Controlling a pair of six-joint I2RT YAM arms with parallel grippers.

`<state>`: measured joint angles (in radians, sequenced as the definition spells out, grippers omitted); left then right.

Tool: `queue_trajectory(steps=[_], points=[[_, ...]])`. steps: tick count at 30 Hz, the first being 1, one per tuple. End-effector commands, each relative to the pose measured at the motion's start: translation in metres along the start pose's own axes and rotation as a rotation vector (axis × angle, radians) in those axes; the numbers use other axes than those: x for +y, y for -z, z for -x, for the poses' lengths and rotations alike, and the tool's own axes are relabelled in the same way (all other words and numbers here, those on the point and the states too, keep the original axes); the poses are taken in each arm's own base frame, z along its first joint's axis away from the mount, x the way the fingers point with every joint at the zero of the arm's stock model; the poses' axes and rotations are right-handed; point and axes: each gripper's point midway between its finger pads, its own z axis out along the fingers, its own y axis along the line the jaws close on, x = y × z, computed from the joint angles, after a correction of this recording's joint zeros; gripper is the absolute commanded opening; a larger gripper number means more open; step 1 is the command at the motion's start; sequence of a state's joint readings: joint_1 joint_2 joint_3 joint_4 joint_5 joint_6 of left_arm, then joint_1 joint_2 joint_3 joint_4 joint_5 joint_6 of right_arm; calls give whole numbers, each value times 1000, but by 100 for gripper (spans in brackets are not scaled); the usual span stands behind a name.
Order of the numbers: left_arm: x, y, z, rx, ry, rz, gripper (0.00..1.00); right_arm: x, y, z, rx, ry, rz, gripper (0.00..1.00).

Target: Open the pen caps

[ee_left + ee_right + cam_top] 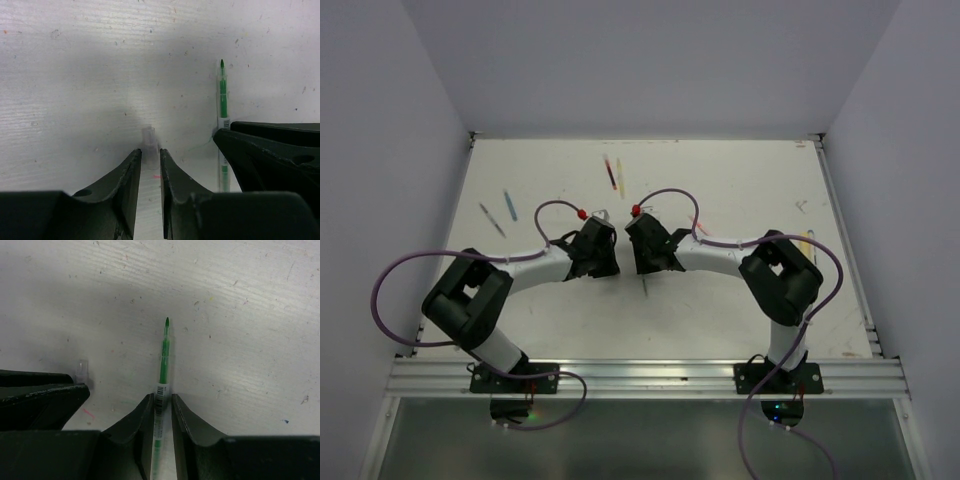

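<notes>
A green pen [164, 350] lies uncapped on the white table, its bare tip pointing away from me. My right gripper [161, 397] stands slightly open around its barcoded barrel, with a thin gap on the right side. One of the pen caps, a short clear one [148, 137], lies on the table just left of the pen. My left gripper [149, 152] is slightly open around that cap's near end, not pressing it. From above, the left gripper [598, 238] and right gripper [645, 240] stand side by side at mid-table. The cap [81, 367] also shows in the right wrist view.
Other pens lie scattered: a red and a yellow one [613, 174] at the back middle, two [500, 211] at the left, some [808, 243] near the right edge. Purple cables loop off both arms. Grey walls close the table on three sides.
</notes>
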<state>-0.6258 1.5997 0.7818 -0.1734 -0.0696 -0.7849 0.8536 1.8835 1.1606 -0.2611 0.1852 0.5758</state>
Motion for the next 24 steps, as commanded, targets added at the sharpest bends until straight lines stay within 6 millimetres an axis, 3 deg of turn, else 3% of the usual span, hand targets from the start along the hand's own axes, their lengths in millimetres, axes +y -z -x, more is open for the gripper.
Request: queue_trajectory(steps=[1, 8, 11, 14, 17, 22, 24], points=[[68, -1, -62, 189, -40, 247, 27, -8, -6, -23, 71, 26, -11, 25], [67, 6, -56, 139, -28, 226, 28, -9, 1, -17, 44, 40, -8, 38], [56, 18, -41, 83, -32, 184, 39, -10, 7, -11, 24, 45, -12, 39], [49, 26, -31, 57, -41, 159, 44, -10, 12, -5, 12, 51, -17, 39], [30, 40, -18, 16, -40, 76, 49, -12, 20, 0, -2, 56, -23, 43], [-9, 71, 5, -72, -56, -105, 55, -17, 49, 27, -75, 61, -23, 49], [-23, 86, 15, -113, -74, -171, 55, -37, 58, 41, -92, 69, -64, 50]])
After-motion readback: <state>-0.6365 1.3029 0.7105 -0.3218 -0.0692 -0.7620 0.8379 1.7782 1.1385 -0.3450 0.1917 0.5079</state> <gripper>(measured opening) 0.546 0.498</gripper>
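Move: The clear cap lies right between my left fingertips, about 1 cm below and level with them, and the uncapped green pen is some 6 cm to the right of that hand, its middle about level. My right hand straddles that pen near its barcode: the pen's middle is 1 cm back and 2 cm below, the cap about 6 cm to the left, and the pink pen roughly 16 cm right and 9 cm ahead. With cap and pen already down on the table, I open both hands further and come off them. My left hand draws back and outward to the left by a few centimetres, then climbs, ending about 5 cm up from the cap. My right hand lingers around the green pen while its fingers spread, then lifts about 2.5 cm and drifts 2 cm right. ##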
